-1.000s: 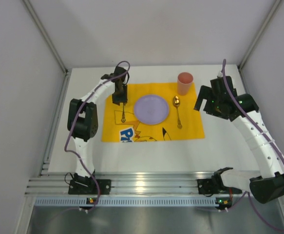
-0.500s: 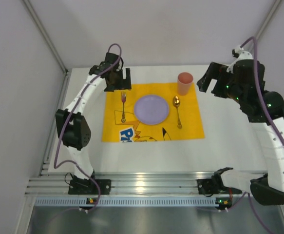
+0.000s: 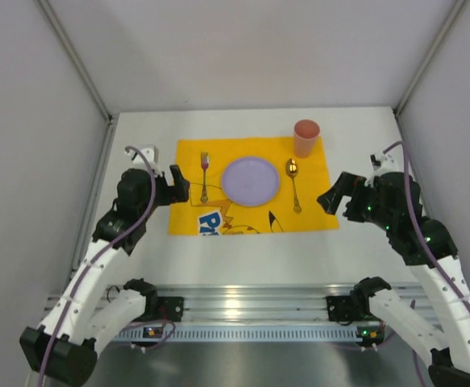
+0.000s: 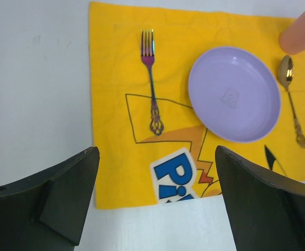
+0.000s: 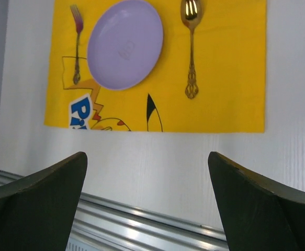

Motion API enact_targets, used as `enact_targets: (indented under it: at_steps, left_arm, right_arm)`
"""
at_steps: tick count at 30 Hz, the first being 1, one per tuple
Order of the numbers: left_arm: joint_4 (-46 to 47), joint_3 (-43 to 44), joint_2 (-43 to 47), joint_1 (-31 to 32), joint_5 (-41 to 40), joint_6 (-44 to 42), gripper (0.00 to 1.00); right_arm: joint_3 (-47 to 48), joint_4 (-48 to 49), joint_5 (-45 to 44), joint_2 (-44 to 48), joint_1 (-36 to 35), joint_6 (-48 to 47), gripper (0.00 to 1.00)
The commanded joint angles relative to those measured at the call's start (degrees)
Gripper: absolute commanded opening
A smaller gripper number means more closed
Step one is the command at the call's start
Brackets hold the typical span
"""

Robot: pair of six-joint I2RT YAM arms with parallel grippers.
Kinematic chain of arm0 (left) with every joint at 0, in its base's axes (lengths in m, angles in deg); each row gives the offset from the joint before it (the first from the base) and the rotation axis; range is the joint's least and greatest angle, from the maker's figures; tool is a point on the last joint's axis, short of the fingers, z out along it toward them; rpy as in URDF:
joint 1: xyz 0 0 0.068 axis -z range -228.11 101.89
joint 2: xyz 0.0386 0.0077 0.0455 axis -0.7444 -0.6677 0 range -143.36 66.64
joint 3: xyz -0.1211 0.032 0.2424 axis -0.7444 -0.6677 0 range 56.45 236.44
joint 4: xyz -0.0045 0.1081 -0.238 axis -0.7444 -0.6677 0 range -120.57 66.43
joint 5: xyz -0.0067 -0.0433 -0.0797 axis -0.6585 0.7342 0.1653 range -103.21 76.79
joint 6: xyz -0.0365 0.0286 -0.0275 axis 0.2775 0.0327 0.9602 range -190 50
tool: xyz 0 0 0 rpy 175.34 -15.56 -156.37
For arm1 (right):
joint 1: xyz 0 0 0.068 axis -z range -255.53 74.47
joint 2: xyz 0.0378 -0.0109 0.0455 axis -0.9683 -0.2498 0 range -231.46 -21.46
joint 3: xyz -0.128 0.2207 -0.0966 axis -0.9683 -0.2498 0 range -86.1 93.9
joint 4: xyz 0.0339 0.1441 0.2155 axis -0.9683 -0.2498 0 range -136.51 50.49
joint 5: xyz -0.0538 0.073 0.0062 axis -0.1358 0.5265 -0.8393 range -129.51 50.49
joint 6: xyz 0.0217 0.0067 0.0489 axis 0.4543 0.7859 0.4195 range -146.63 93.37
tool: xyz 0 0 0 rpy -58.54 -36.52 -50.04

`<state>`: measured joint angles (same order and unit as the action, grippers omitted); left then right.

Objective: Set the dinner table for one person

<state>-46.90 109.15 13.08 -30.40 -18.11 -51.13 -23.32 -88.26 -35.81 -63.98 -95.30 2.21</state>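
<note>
On the white dinner table (image 3: 243, 250) lies a yellow printed mat (image 3: 307, 205). On the mat sit a purple plate (image 3: 251, 180), a fork (image 3: 204, 176) to its left, a gold spoon (image 3: 294, 184) to its right and a pink cup (image 3: 305, 137) at the far right corner. In the left wrist view the fork (image 4: 151, 81), plate (image 4: 234, 94) and spoon (image 4: 291, 97) show ahead. My left gripper (image 3: 178, 184) is open and empty above the mat's left edge. My right gripper (image 3: 335, 196) is open and empty above the mat's right edge.
Aluminium rails (image 3: 243, 305) run along the table's near edge; they also show in the right wrist view (image 5: 157, 217). Grey walls (image 3: 33, 121) enclose the table on three sides. Bare white table lies between the mat and the rails.
Both arms have pulled back from the far end of the mat toward the near side and lowered. The fork, plate, spoon and cup have not moved.
</note>
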Motion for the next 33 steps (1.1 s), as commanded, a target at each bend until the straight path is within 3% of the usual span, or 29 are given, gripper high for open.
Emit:
enact_targets:
  at_steps: [1,5,8,21,25,28,33]
  left_arm:
    - [13.74,-10.76,10.64,-0.05,-4.4,-6.56,0.96]
    - [15.07,-19.29,21.54,-0.05,-5.02,-10.17,0.96]
    - [13.93,-21.58,24.89,-0.05,-8.79,-9.04,0.96]
    - [16.21,-25.63,26.23,-0.05,-10.47,-9.38,0.97]
    - [21.56,-29.23,24.91,-0.05,-15.64,-10.43,0.99]
    - [32.26,-33.62,22.46,-0.05,-22.15,-13.5,0.98]
    - [45.37,-37.06,7.79,-0.22,-23.48,-18.35,0.98]
  right_arm:
    - [-8.45,5.77,-3.43,5.85,-0.45,6.74,1.0]
    - [-12.59,7.09,-4.5,6.93,-0.44,9.82,1.0]
    - [-14.26,7.53,-3.97,6.05,-0.44,11.14,1.0]
    - [-17.61,10.61,-0.8,8.07,-0.45,9.39,1.0]
    - [-17.61,10.34,-1.94,10.7,-0.45,8.08,1.0]
    - [-16.91,9.12,-2.82,12.02,-0.45,7.28,1.0]
    - [-15.42,5.69,-3.27,13.95,-0.53,8.07,1.0]
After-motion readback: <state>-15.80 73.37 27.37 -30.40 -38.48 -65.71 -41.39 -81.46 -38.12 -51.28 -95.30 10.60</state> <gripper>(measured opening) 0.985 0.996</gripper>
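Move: The fork just laid on the yellow placemat is about 12 cm ahead of the left hand, 4 cm to its right and 18 cm below; the plate is some 14 cm to the right of the fork. From the right hand, the spoon lies roughly 19 cm ahead, 6 cm left and 22 cm below, with the plate 20 cm ahead and 20 cm left, the cup about 30 cm ahead and 4 cm left, and the fork 22 cm ahead and 34 cm left. The fork stays on the mat, untouched, as the empty, open left hand draws back and left with its fingertips tipping up, nearly pauses, then sinks and swings farther left past the mat's left side, turning counter-clockwise; overall about 10 cm down and 8 cm left. The open right hand sinks some 8 cm, mostly at the start, then eases up slightly, touching nothing. ##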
